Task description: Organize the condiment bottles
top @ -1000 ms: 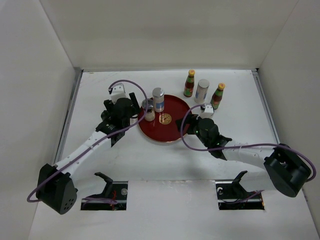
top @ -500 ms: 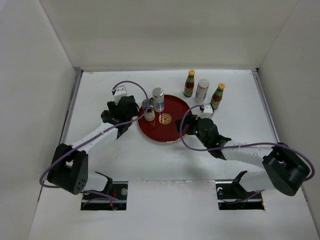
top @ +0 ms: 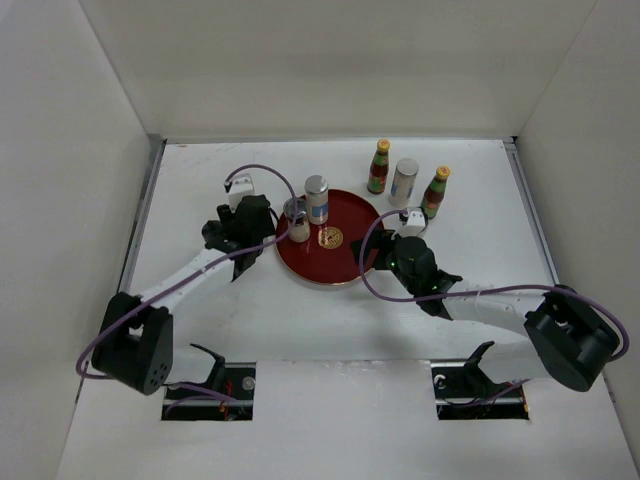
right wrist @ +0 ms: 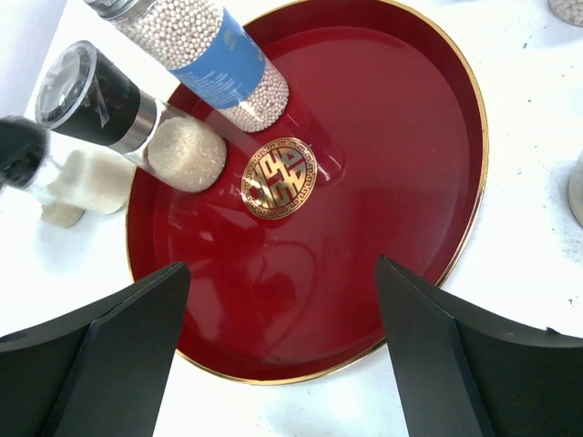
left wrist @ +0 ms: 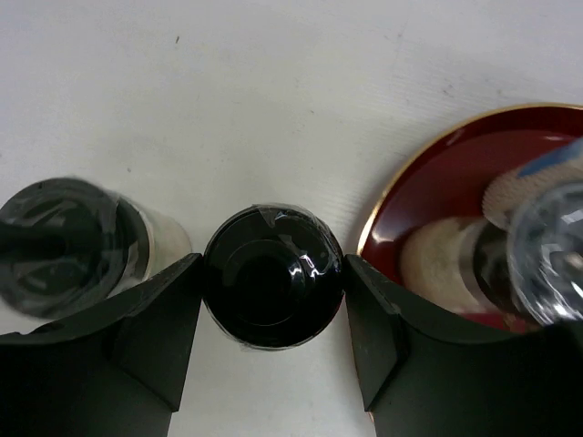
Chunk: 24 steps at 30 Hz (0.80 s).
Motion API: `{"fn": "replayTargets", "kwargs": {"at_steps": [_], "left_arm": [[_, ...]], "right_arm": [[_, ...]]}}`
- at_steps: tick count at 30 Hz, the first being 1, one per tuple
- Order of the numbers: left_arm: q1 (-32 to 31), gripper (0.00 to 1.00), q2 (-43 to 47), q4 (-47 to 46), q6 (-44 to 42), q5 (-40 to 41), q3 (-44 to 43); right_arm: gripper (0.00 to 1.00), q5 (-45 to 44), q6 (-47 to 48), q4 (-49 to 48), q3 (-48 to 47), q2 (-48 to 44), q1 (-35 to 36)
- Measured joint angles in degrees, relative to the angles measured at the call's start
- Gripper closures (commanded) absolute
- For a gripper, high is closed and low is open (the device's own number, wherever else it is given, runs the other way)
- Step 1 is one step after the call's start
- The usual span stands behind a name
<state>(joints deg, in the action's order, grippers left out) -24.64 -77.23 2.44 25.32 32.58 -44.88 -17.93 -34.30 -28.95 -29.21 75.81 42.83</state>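
Observation:
In the left wrist view a short glass jar with a glossy black lid (left wrist: 273, 276) stands on the white table between my left gripper's (left wrist: 273, 266) fingers (left wrist: 173, 319), which touch it on both sides. A second dark-lidded jar (left wrist: 64, 238) stands just left of it. The round red tray (top: 335, 262) holds a blue-labelled shaker (top: 317, 198) and a clear-topped jar (top: 297, 220). Two yellow-capped sauce bottles (top: 378, 166) (top: 435, 192) and a pale shaker (top: 404, 182) stand behind the tray. My right gripper (right wrist: 282, 264) hangs open and empty over the tray's right edge.
The tray's gold rim (left wrist: 383, 209) lies just right of the held jar. White walls close the table at back and sides. Purple cables (top: 260, 168) loop over both arms. Two cut-outs (top: 210, 385) sit in the table's near edge.
My left gripper has come down a little and its fingers have closed in on the black-lidded jar. The left arm's elbow has swung forward. The right arm has barely moved.

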Motion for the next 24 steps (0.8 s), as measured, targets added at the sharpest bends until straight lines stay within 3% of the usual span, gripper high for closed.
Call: {"fn": "replayTargets", "kwargs": {"at_steps": [8, 15, 24], "left_arm": [[-10.91, 0.64, 13.42, 5.95, 0.07, 0.37, -0.33], [-17.84, 0.64, 8.07, 6.29, 0.7, -1.79, -0.52], [-18.43, 0.58, 1.57, 1.51, 0.7, -3.1, -0.44]], "right_arm": [[0.11, 0.02, 0.0, -0.02, 0.0, 1.07, 0.0], [0.11, 0.02, 0.0, -0.04, 0.0, 1.11, 0.0], [0.12, 0.02, 0.02, -0.04, 0.0, 1.11, 0.0]]}}
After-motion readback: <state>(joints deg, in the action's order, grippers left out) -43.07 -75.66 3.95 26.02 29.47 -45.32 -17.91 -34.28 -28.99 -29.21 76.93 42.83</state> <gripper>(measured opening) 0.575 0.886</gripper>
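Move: The bare near-left part of the red tray, where the held black-capped grinder is to go, lies about 12 cm right, 5 cm back and 9 cm below the left gripper. The grinder already on the tray stands roughly 11 cm right and 2 cm ahead, the blue-label bottle 16 cm right and 7 cm ahead; another grinder is left behind, 8 cm left and 3 cm back. From the right gripper that tray spot is about 18 cm left, 1 cm ahead, 9 cm below. Swing the left gripper to the right by about 12 cm and back some 5 cm, in an arc that climbs about 6 cm and sinks again almost as far, to bring the gripped black-capped grinder over the tray's near-left edge, just nearer the base than the grinder standing there. Turn the wrist about 20 degrees clockwise on the way and keep the grip unchanged on the cap. ##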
